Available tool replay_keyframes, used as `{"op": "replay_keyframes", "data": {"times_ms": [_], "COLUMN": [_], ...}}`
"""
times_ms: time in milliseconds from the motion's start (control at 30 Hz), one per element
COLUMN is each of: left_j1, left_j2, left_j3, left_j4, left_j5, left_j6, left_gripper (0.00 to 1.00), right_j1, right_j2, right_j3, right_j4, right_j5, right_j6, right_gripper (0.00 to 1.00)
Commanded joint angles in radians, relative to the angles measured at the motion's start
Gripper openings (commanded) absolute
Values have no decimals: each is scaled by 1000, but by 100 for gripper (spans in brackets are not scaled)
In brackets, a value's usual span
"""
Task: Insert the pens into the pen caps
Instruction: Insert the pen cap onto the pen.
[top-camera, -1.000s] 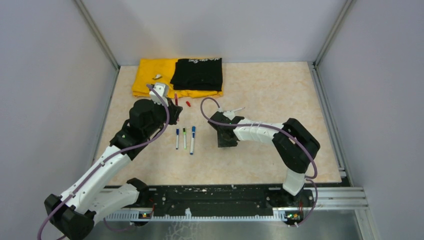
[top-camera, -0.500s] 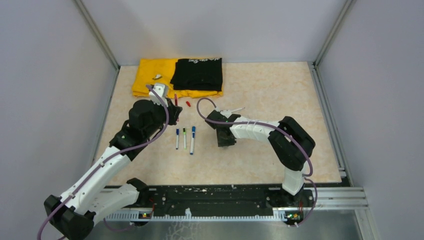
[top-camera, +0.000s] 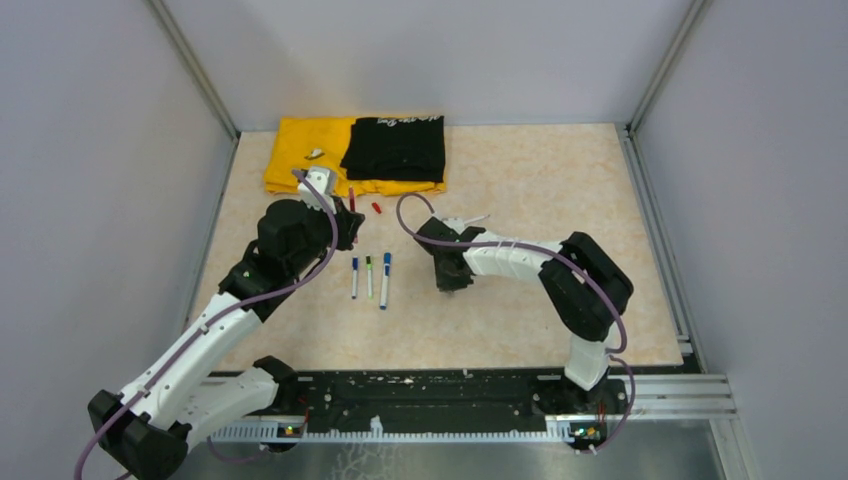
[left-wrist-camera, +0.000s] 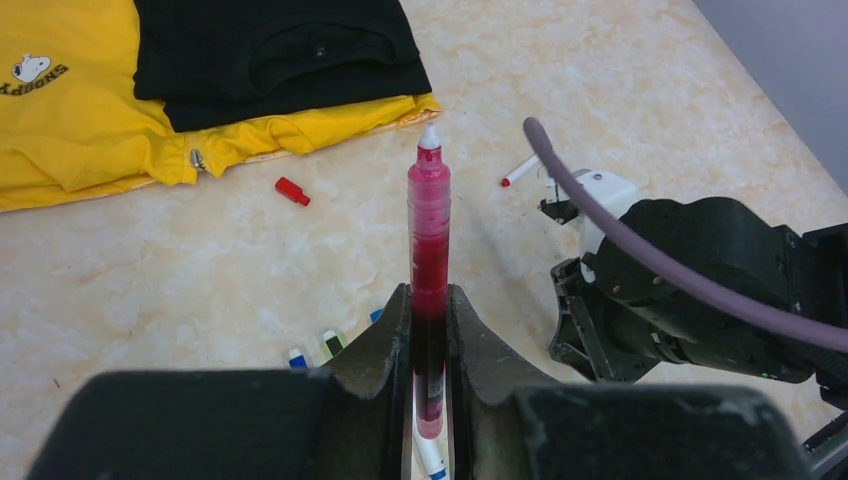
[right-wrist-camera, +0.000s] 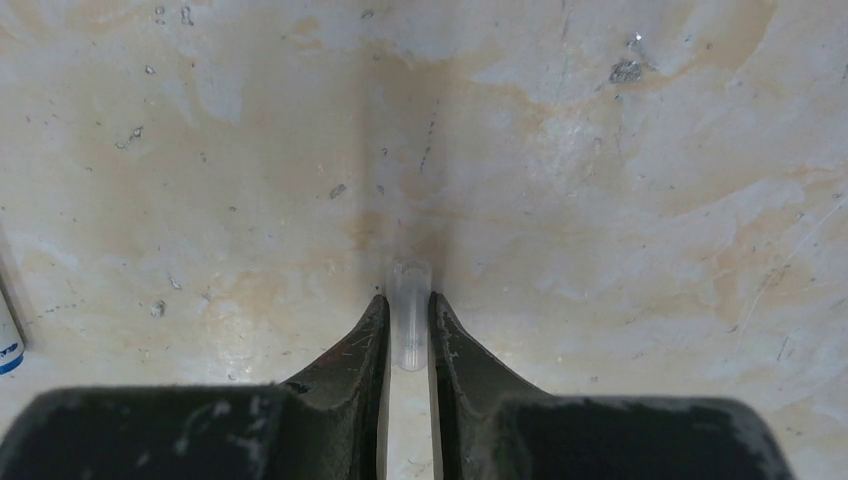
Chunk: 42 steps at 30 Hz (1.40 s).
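My left gripper (left-wrist-camera: 428, 305) is shut on a maroon-red pen (left-wrist-camera: 429, 230), whose bare white tip points away toward the cloths; the same gripper (top-camera: 347, 216) and pen (top-camera: 351, 196) show from above. A small red pen cap (left-wrist-camera: 291, 190) lies on the table ahead of it. My right gripper (right-wrist-camera: 408, 318) points down at the table, jaws closed on both sides of a clear pen cap (right-wrist-camera: 408, 300). From above, the right gripper (top-camera: 452, 279) hides that cap. Three capped pens (top-camera: 369, 277) lie side by side between the arms. A white pen (top-camera: 476, 218) lies behind the right wrist.
A folded yellow cloth (top-camera: 300, 152) and a black cloth (top-camera: 395, 148) lie at the back, the yellow one bearing a small pale object (top-camera: 314, 154). Metal rails edge the table left and right. A pen's end (right-wrist-camera: 8, 332) shows at the right wrist view's left edge.
My right gripper has closed onto the clear cap and its wrist has shifted slightly left. The left arm and its pen have not moved.
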Motion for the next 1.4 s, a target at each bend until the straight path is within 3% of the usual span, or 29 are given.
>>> {"op": "replay_keyframes", "data": {"times_ms": [0, 333, 633, 967, 1367], "left_j1": [-1, -7, -156, -184, -243], "left_j2": [-9, 91, 144, 175, 227], "left_j3": [-5, 28, 31, 66, 125], "left_j4": [21, 93, 237, 331, 340], "left_j5": [20, 275, 369, 582, 672], "left_j6": [-9, -40, -50, -39, 13], "left_gripper": [0, 0, 0, 0, 0], "right_j1": [-67, -137, -146, -146, -146], "right_j2": [-50, -511, -806, -947, -968], "right_j3": [-105, -194, -296, -367, -394], "right_j4": [65, 326, 700, 1000, 1217], "right_j5": [-38, -146, -149, -212, -351], "right_j6": [-2, -136, -114, -46, -57], "right_gripper": [2, 0, 0, 0, 0]}}
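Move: My right hand, down at the table, already pinches the clear cap; the pink pen it goes to stands in my left hand, roughly 14 cm to the left, 4 cm ahead and 27 cm higher. The big blue marker lies about 14 cm to the right hand's left and 3 cm ahead, the green pen some 3 cm left of that marker and 1 cm farther out. From my left hand, the clear cap is about 14 cm right, 3 cm back and 25 cm below; the marker lies nearly straight below, the red cap 18 cm ahead, 2 cm left. I keep the clear cap pinched, slide it a few centimetres to the right, then carry it about 40 cm up, swinging the right fingers from pointing down to pointing left and forward. Still gripping the pink pen, my left hand comes towards it, some 16 cm right and 10 cm back, dipping briefly before rising, and turns clockwise by about 50 degrees. ##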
